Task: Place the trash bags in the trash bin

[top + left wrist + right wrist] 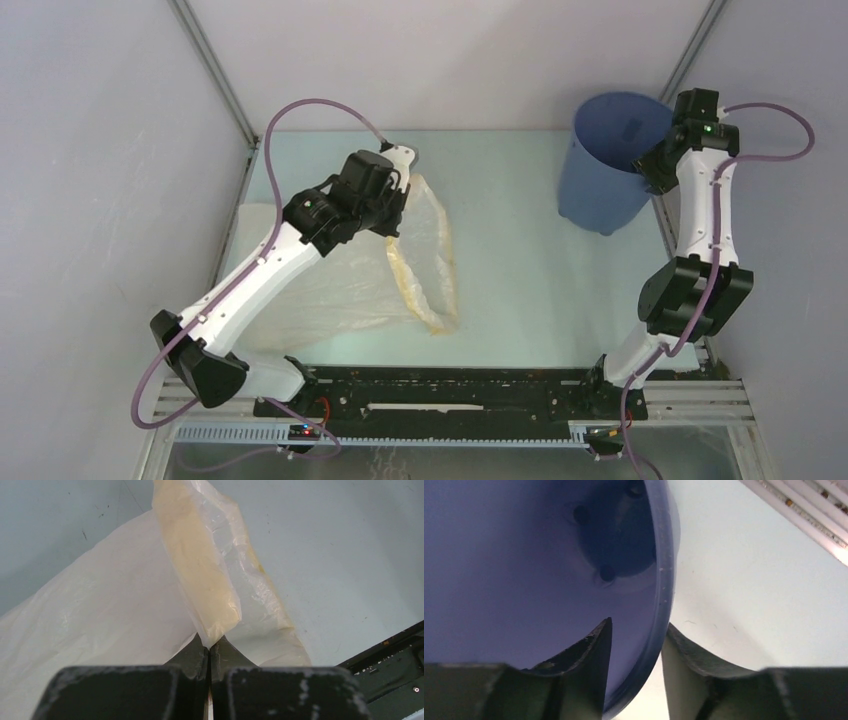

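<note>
The trash bag (340, 285) lies spread on the left of the table, whitish and translucent, with its yellow rim (440, 270) towards the middle. My left gripper (397, 208) is at the bag's far end, shut on a bunched fold of the yellow rim (200, 570). The left wrist view shows the fingers (210, 642) pinched together on the bag (90, 630). The blue trash bin (605, 175) stands at the back right and looks tilted. My right gripper (655, 160) straddles its right rim. One finger is inside the bin (524, 555) and one outside (639, 627), closing on the wall.
A black rail (450, 395) runs along the near edge between the arm bases. Grey enclosure walls and metal frame posts (215, 70) close in the table on the left, back and right. The bin stands close to the right wall.
</note>
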Tool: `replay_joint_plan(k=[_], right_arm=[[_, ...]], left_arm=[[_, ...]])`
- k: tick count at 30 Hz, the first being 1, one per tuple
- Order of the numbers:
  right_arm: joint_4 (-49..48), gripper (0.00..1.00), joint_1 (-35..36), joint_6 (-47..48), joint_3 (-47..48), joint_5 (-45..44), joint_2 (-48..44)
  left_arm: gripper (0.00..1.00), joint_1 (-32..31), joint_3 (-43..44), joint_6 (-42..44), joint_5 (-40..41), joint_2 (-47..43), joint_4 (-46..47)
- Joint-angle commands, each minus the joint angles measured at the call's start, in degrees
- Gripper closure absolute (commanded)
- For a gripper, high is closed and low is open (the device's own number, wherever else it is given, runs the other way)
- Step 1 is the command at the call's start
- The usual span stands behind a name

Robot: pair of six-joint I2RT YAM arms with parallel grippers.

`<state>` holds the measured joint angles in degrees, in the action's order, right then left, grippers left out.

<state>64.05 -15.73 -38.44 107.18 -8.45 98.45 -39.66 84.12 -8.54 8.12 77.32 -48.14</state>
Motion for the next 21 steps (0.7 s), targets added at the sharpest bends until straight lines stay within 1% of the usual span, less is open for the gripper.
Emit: replay_joint_plan(k=[1, 7, 8, 10, 11, 17, 19, 21], right_arm=[[-1.42, 0.56, 0.4, 0.56, -3.16, 0.85, -3.27], [-0.93, 0.85, 3.06, 1.29, -8.75, 2.88, -9.75], [-0.76, 0.92, 3.79, 1.71, -9.7, 3.42, -10.91], [-0.06, 0.98, 5.89, 2.5, -11.16, 4.0, -12.99], [0.5, 1.0, 6.94, 2.9, -11.61, 4.06, -13.86], [4.82, 1.0, 13.51, 6.51, -11.78, 5.71, -16.98], [6.65, 1.0, 15.02, 7.42, -12.04, 4.91, -17.88], [7.12, 1.0, 15.54, 9.27, -12.95, 6.62, -18.91]], left_arm=[[1.0, 0.72, 2.49, 0.4, -0.24, -0.71, 0.09], [1.0, 0.82, 4.07, -1.26, 1.22, -0.5, -1.08], [1.0, 0.87, 4.17, -1.57, 1.52, -0.52, -1.46], [1.0, 0.87, 4.53, -2.01, 2.35, -0.57, -1.96], [1.0, 0.86, 4.77, -2.34, 2.99, -0.59, -2.43], [1.0, 1.03, 5.83, -4.09, 5.55, -1.56, -4.11], [1.0, 1.02, 5.8, -4.71, 6.22, -1.95, -4.68], [1.0, 1.02, 5.59, -5.5, 6.82, -2.65, -5.42]])
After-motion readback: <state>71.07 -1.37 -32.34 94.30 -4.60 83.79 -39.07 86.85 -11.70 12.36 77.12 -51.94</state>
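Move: My open right fingers already straddle the near-right stretch of the trash bin's rim. The bin's middle lies about 10 cm ahead of that hand, 5 cm to its left and 12 cm below. The trash bag is spread some 57 cm to the right hand's left, 17 cm nearer the bases and 14 cm lower. From my left hand, which still grips the bag's edge, the bin is roughly 20 cm ahead, 45 cm to the right and 12 cm down. I shut my right fingers on the bin's rim, pinching its wall as the hand dips slightly and starts back, then drag the bin left and back towards the bag, about 14 cm in all, the wrist turning some 20 degrees counter-clockwise. My left hand keeps its hold on the bag and eases about 2 cm left and up. ##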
